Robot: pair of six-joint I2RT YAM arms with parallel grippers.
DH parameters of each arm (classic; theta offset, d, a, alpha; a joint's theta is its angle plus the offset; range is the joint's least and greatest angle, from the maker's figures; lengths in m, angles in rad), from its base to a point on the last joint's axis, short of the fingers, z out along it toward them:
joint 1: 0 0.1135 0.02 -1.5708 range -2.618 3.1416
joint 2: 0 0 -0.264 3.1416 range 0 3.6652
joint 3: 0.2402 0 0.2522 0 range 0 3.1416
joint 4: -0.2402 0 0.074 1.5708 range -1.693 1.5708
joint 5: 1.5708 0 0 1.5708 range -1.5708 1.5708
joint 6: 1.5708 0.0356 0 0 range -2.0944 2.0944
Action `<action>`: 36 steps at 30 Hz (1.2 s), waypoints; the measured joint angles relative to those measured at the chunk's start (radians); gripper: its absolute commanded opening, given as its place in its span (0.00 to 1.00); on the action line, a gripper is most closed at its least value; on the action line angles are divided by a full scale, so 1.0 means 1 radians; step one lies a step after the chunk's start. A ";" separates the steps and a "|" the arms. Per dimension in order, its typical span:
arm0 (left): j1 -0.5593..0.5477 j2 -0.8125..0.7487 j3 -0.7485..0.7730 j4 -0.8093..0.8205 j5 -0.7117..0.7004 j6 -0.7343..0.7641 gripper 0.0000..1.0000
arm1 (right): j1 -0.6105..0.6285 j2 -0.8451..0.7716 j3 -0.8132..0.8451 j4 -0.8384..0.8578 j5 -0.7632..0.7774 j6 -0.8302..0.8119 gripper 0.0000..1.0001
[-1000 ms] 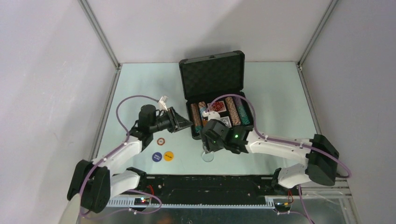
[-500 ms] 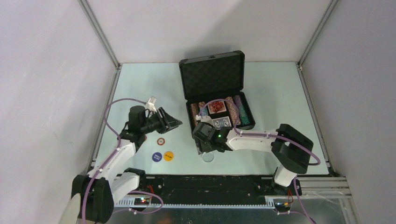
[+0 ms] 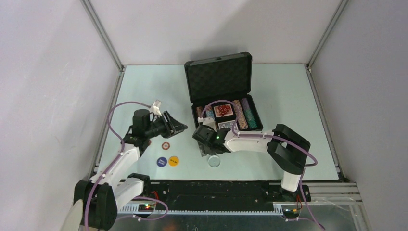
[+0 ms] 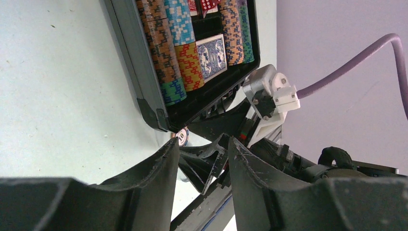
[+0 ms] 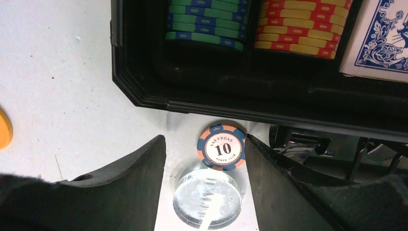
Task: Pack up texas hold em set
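The black case (image 3: 219, 79) lies open with its foam lid raised, holding rows of striped chips (image 3: 243, 114), a red deck (image 3: 223, 110) and a blue deck (image 4: 211, 55). In the right wrist view a blue-and-orange "10" chip (image 5: 221, 147) lies flat on the table just outside the case's front wall (image 5: 144, 91). It sits between the tips of my right gripper (image 5: 204, 138), which is open, close to one finger. A clear round button (image 5: 207, 199) lies just in front of that chip. My left gripper (image 3: 182, 127) hovers open and empty left of the case.
Left of the case an orange-rimmed chip (image 3: 165, 146), a blue button (image 3: 162, 161) and a yellow button (image 3: 173, 160) lie on the pale table. The clear button (image 3: 214, 161) lies near the front edge. Metal frame rails border the table left and right.
My right gripper has come down by the case's front left corner. The left gripper has drawn back left from the case and opened wider.
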 measured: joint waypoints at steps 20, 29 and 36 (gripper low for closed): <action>0.000 0.010 0.000 0.000 0.005 0.000 0.47 | -0.002 0.040 0.039 -0.074 0.020 0.050 0.48; 0.000 0.013 0.000 0.000 0.006 0.000 0.47 | 0.009 0.040 0.039 -0.075 0.025 0.053 0.44; 0.000 0.013 0.000 0.000 0.007 0.000 0.47 | 0.037 0.040 0.039 -0.055 0.030 0.012 0.44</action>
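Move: The orange 10 chip lies almost under the right fingertips, about 1 cm to their right and 1 cm below, close against the case's front edge. The case's middle is some 15 cm ahead and 7 cm right; the clear disc sits about 4 cm back and 1 cm right, the yellow button about 4 cm back and 16 cm left. From the left hand the chip lies roughly 13 cm right, 5 cm back and 12 cm down. The right hand eases down and to its right, about 1 cm each way, bringing the open fingers astride the orange 10 chip in front of the case, and there the fingers close by roughly a third until they pinch its rim from both sides. Keeping that pinch, it then draws back and left about 1 cm, away from the case's front edge, turning only a few degrees counter-clockwise. ##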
